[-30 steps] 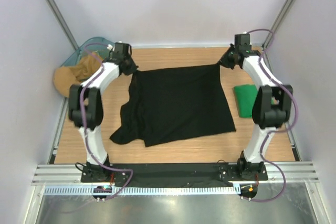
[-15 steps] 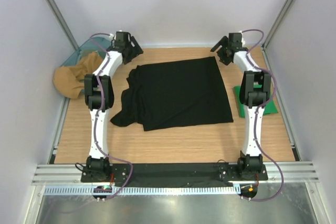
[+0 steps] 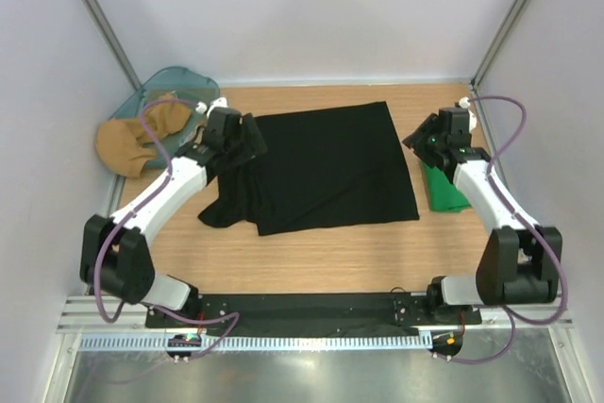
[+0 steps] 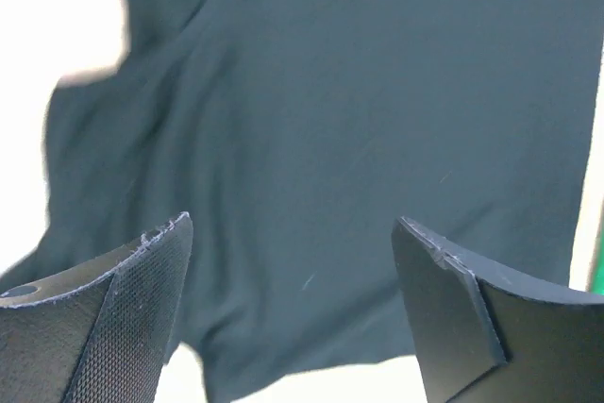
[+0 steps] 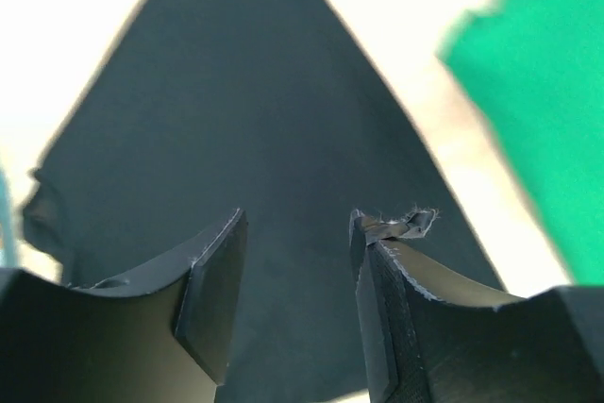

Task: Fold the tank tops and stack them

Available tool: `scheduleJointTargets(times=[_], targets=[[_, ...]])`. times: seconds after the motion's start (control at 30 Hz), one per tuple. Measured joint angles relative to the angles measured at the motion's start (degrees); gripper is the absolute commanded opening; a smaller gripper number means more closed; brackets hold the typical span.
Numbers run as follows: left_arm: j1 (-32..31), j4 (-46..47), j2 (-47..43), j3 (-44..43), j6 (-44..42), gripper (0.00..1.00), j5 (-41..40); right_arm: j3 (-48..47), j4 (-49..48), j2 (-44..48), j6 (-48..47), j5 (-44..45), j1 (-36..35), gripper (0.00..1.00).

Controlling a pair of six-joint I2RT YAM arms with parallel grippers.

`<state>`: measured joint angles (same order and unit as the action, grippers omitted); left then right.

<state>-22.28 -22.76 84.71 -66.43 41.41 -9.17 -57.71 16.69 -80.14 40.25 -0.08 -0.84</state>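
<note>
The black tank top (image 3: 326, 167) lies spread on the wooden table, flat on its right side and bunched into folds at its left edge (image 3: 231, 200). My left gripper (image 3: 252, 142) hovers over that left edge, open and empty; the left wrist view shows the black tank top (image 4: 330, 120) below the left gripper (image 4: 293, 233). The green tank top (image 3: 442, 188) lies folded at the right, partly under my right arm. My right gripper (image 3: 421, 137) hangs open and empty between the two garments. In the right wrist view the right gripper (image 5: 297, 224) is over the black tank top (image 5: 245, 101), with the green tank top (image 5: 538, 92) to the right.
A teal bin (image 3: 175, 82) sits at the back left corner with a tan cloth (image 3: 137, 134) spilling out of it. Pale walls and metal frame posts close in the table on three sides. A black base rail (image 3: 311, 307) runs along the near edge.
Both grippers let go of the black top's far corners and opened. Both arms then drew back toward the near side, and the garment settled flat.
</note>
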Motion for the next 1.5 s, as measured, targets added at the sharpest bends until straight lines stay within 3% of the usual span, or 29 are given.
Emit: scheduleJointTargets(times=[0.13, 0.33, 0.63, 0.83, 0.93, 1.03, 1.07, 1.1, 1.17, 1.23, 1.33, 1.37, 1.43, 1.47, 1.5], targets=[[-0.50, -0.55, -9.55, 12.63, 3.50, 0.83, -0.70, 9.09, 3.56, 9.31, -0.24, 2.80, 0.00, 0.50], [-3.72, -2.34, -17.64, 23.89, 7.78, 0.84, 0.02, 17.38, 9.01, 13.64, -0.17, 4.61, 0.00, 0.44], [-0.33, -4.55, -19.61, 28.72, 9.27, 0.86, -3.50, 24.98, 9.88, 14.01, 0.74, 6.54, 0.00, 0.48], [5.97, -2.27, -18.32, 30.34, 9.64, 0.86, -1.11, 25.49, 7.65, 10.54, 2.08, 7.06, 0.00, 0.49], [9.03, -0.70, -17.14, 32.22, 10.16, 0.85, 0.37, 25.99, 6.45, 9.25, 3.15, 7.17, 0.00, 0.44], [9.92, 0.09, -15.74, 33.29, 10.93, 0.83, 1.25, 26.14, 4.98, 8.61, 4.04, 7.45, 0.00, 0.25], [9.94, 0.31, -15.15, 33.31, 11.10, 0.82, 1.36, 26.14, 4.76, 8.37, 4.50, 7.76, 0.00, 0.14], [9.94, 0.61, -14.49, 33.31, 11.39, 0.81, 1.29, 26.10, 4.57, 8.04, 4.83, 8.13, 0.00, 0.11], [10.14, 0.76, -13.16, 33.22, 12.68, 0.75, 0.70, 26.08, 4.26, 7.72, 5.95, 8.85, 0.00, 0.01], [10.64, 1.01, -12.35, 32.89, 14.01, 0.72, -0.04, 26.12, 4.35, 7.72, 6.86, 9.31, 0.00, 0.01], [11.93, 1.40, -10.60, 32.06, 15.76, 0.58, -0.96, 26.25, 4.31, 7.89, 7.76, 9.60, 0.50, 0.01], [12.31, 1.68, -10.01, 31.78, 16.15, 0.45, -1.38, 26.47, 4.28, 8.20, 8.00, 9.75, 0.81, 0.01], [12.92, 2.23, -8.72, 31.50, 17.38, 0.30, -3.26, 27.26, 4.39, 9.35, 8.39, 10.08, 1.22, 0.01], [13.25, 2.38, -8.37, 31.41, 17.49, 0.13, -3.78, 27.69, 4.52, 10.10, 8.55, 10.21, 1.36, 0.01], [13.86, 2.78, -7.98, 31.45, 18.36, 0.04, -4.57, 28.17, 4.76, 10.97, 8.74, 10.27, 1.40, 0.01]])
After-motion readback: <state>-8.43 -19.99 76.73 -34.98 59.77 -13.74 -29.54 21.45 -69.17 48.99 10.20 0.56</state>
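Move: The black tank top lies spread below both hands. Its near left corner is some 11 cm back, 14 cm left and 16 cm below the left hand; the basket stands about 14 cm ahead and 24 cm left of that hand, 13 cm lower. From the right hand, the near right corner is about 14 cm back, 3 cm right and 14 cm down, with the folded green tank top 4 cm back and 13 cm right at that same depth. Sinking about 14 cm and back, the left also leftward, both hands pinch the black tank top's near corners. ##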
